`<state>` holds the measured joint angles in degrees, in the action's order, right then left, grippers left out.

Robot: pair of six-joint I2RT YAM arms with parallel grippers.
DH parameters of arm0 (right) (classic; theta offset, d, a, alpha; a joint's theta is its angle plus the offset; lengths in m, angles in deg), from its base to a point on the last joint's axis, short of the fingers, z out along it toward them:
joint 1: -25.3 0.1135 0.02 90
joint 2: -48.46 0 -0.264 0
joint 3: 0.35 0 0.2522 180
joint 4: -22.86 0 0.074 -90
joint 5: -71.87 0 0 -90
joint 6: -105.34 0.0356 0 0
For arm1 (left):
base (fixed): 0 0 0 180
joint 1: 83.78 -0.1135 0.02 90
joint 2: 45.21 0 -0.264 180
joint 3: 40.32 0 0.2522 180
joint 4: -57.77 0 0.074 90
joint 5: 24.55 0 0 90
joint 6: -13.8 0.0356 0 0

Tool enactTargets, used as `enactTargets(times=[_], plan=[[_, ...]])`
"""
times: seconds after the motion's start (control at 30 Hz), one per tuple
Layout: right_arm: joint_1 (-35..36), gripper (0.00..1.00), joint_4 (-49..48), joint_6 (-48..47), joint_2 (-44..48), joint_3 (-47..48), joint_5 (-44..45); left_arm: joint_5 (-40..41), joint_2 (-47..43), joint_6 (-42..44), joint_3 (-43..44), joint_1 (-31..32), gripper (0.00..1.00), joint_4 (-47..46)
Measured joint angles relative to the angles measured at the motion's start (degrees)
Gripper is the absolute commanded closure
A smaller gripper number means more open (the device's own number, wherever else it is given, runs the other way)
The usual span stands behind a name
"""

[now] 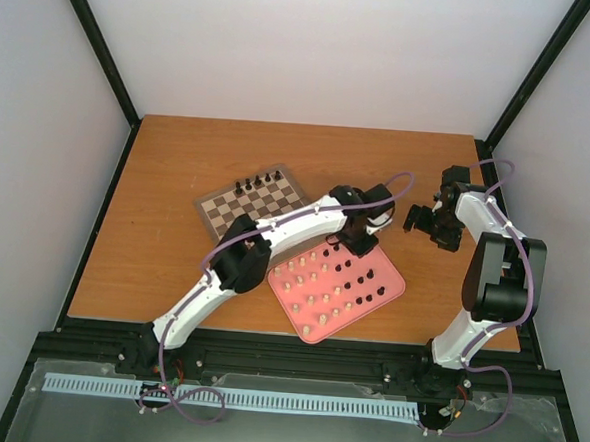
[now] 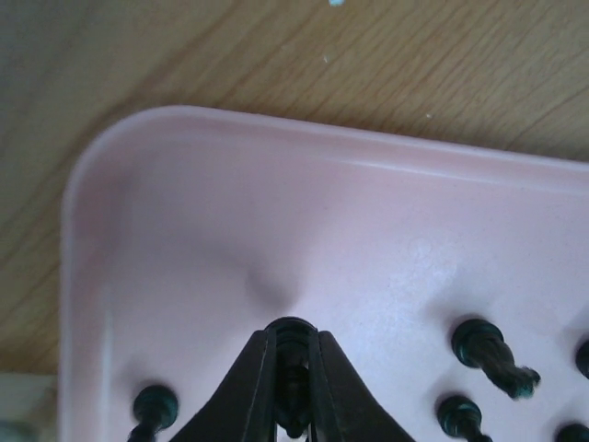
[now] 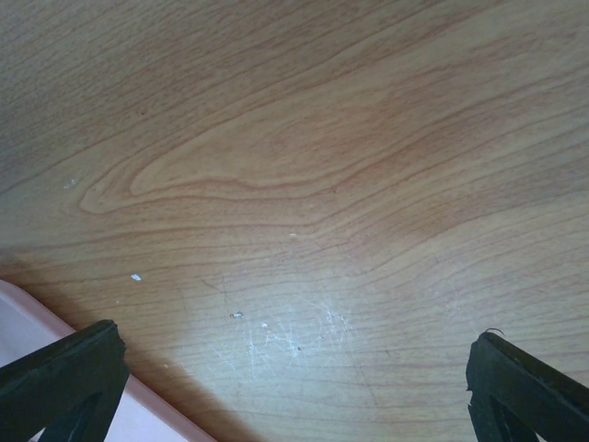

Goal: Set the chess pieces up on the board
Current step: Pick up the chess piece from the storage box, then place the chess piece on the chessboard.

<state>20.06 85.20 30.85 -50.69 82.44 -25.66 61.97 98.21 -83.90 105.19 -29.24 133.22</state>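
The chessboard (image 1: 256,207) lies at the table's middle left, with a few dark chess pieces (image 1: 249,185) along its far edge. To its right is a pink tray (image 1: 389,284) holding cream pieces (image 1: 311,300) and dark pieces (image 1: 369,281). My left gripper (image 1: 359,247) is down at the tray's far corner. In the left wrist view this gripper (image 2: 293,343) is shut on a dark chess piece (image 2: 293,328) just above the tray floor (image 2: 276,212). Other dark pieces (image 2: 483,347) stand nearby. My right gripper (image 1: 430,225) hovers open over bare wood right of the tray, its fingers (image 3: 64,378) far apart.
The left arm (image 1: 274,242) reaches across the board's near corner. A corner of the tray's rim (image 3: 23,327) shows at the lower left of the right wrist view. Bare wooden table surrounds the board and tray. Black frame posts stand at the back corners.
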Motion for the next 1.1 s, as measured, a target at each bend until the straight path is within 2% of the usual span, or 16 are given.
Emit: enactTargets(times=[0.17,0.33,0.47,0.57,0.7,0.77,1.1], plan=[[0.00,0.00,0.00,0.00,0.00,0.00,0.00,2.16,-5.38,0.04,-1.05,-1.25,0.99,1.03],[0.00,0.00,0.00,0.00,-0.02,0.00,-0.02,4.39,-18.23,0.04,-5.64,-6.03,0.99,0.83],[0.00,0.00,0.00,0.00,-0.20,0.00,-0.20,5.60,-28.48,-0.24,-13.73,-15.47,0.99,-1.79],[0.00,0.00,-0.02,0.00,-0.33,0.00,-0.37,5.95,-33.66,-1.20,-23.76,-26.43,0.99,-5.31],[0.00,0.00,-0.02,-0.02,-0.55,0.00,-0.61,6.51,-34.84,-2.16,-34.73,-37.62,0.99,-8.48],[0.00,0.00,-0.04,-0.02,-0.79,0.00,-0.70,6.67,-34.82,-2.40,-38.73,-40.61,0.99,-9.09],[0.00,0.00,0.02,-0.24,-2.16,0.04,-0.68,5.20,-32.92,-3.28,-40.39,-41.44,0.99,-15.30]])
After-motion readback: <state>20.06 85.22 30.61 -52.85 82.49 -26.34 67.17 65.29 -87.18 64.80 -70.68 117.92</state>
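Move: The black chess piece is already between my left fingers, just clear of the storage box. The free square next in the row of black pieces on the board lies about 35 cm to my left hand's left and 14 cm farther out, a touch lower. The row's last-set piece stands 2 cm right of that square and 1 cm beyond it. In the box, another black piece stands some 5 cm left of my hand and 1 cm ahead. From my right hand the free square is about 57 cm left and 8 cm ahead. I keep the black piece pinched and whip my left hand up out of the box, some 17 cm at the top of the arc, then swing left about 36 cm and forward about 14 cm. I turn the wrist roughly 45 degrees counter-clockwise on the way and sink about 10 cm over the board's left corner, easing forward beside the end of the black row. ##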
